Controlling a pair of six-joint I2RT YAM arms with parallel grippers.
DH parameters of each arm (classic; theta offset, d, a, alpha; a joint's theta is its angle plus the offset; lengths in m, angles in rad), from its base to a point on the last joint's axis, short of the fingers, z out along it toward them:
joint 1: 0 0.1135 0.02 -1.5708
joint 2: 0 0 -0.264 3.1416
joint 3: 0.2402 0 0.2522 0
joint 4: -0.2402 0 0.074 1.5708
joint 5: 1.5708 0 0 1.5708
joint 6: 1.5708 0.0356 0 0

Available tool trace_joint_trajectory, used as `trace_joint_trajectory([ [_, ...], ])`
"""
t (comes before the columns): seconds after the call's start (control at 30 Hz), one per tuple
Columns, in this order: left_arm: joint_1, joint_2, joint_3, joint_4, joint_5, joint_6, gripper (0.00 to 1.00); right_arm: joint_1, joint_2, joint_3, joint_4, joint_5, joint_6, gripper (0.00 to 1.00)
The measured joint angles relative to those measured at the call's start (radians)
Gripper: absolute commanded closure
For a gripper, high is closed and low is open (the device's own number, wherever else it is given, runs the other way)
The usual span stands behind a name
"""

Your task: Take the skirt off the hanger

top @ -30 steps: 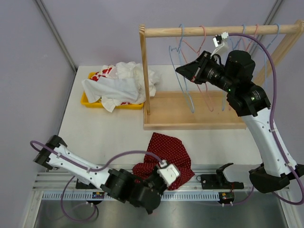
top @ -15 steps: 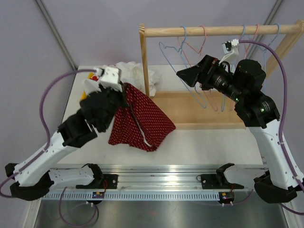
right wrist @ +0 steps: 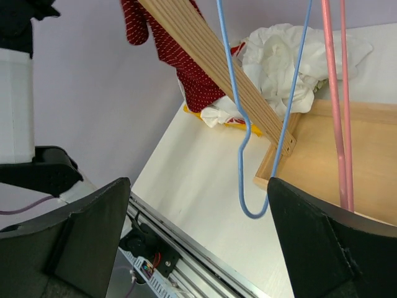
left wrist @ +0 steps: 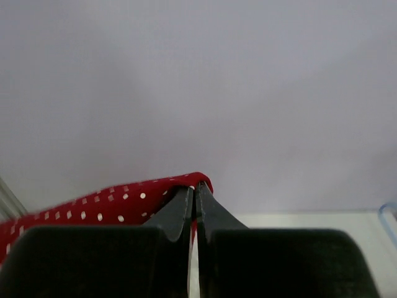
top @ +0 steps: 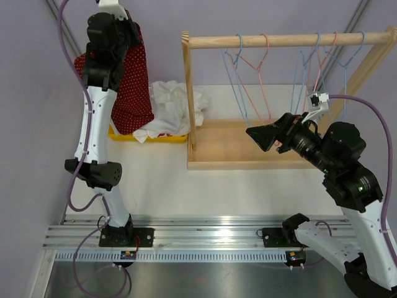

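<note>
The skirt (top: 129, 87) is red with white dots and hangs free of any hanger, held high at the back left above the yellow bin (top: 115, 132). My left gripper (left wrist: 195, 186) is shut on a fold of the skirt (left wrist: 105, 203) at its top. My right gripper (top: 260, 137) stands open and empty in front of the wooden rack, just short of a bare blue hanger (right wrist: 242, 155). The hanger's lower loop shows between the wide-apart fingers (right wrist: 74, 242). Several bare blue and pink hangers (top: 239, 81) hang on the rod (top: 285, 40).
A pile of white clothes (top: 170, 108) fills the yellow bin beside the rack's left post (top: 188, 93). The rack's wooden base tray (top: 248, 162) lies under the hangers. Pink hanger wires (right wrist: 335, 93) hang right of the blue one. The arms' rail (top: 205, 239) runs along the near edge.
The left arm has swung the skirt from the table's front up and back, high over the bin. The right gripper has opened and drawn back down from the hangers.
</note>
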Motion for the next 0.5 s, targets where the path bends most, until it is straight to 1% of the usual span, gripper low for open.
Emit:
trace_joint_trajectory([
  [0.1,0.022,-0.001,-0.205,0.053,0.057,-0.049,1.00,0.000,-0.027,-0.051,-0.008,0.001,-0.015,0.00],
  [0.2,0.021,0.002,-0.413,0.115,0.108,-0.096,1.00,0.000,-0.026,-0.080,-0.015,0.003,-0.029,0.00],
  [0.23,0.018,0.002,-0.490,0.143,0.118,-0.112,0.90,0.000,-0.025,-0.085,-0.019,0.005,-0.032,0.01],
  [0.3,0.014,-0.003,-0.665,0.222,0.122,-0.135,0.40,0.000,-0.023,-0.092,-0.021,0.008,-0.037,0.01],
  [0.33,0.011,-0.005,-0.743,0.241,0.121,-0.149,0.01,0.000,-0.022,-0.095,-0.020,0.008,-0.039,0.01],
  [0.4,0.010,-0.001,-0.868,0.259,0.114,-0.185,0.01,0.000,-0.023,-0.097,-0.020,0.008,-0.040,0.01],
  [0.5,0.012,0.005,-0.951,0.245,0.092,-0.204,0.01,0.000,-0.036,-0.097,-0.019,-0.003,-0.042,0.01],
])
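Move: My left hand holds the skirt high up, pinched at its top. The yellow tray's middle is some 50 cm below that hand, about 4 cm ahead and 7 cm to its left. The white clothes already piled in the tray lie roughly 7 cm ahead and 4 cm to the right of the hand, and the rack's left post stands about 12 cm to its right and 4 cm back. From my right hand the tray is some 28 cm ahead, 33 cm left and 38 cm down. I drop my left hand fast, some 37 cm, towards the tray, drifting a little forward and then back, while the wrist tips the fingers about 40 degrees downward. Late in the descent I open those fingers wide and let go of the skirt above the pile. My right hand, still open and empty, sinks about 4 cm beside the blue hanger. ##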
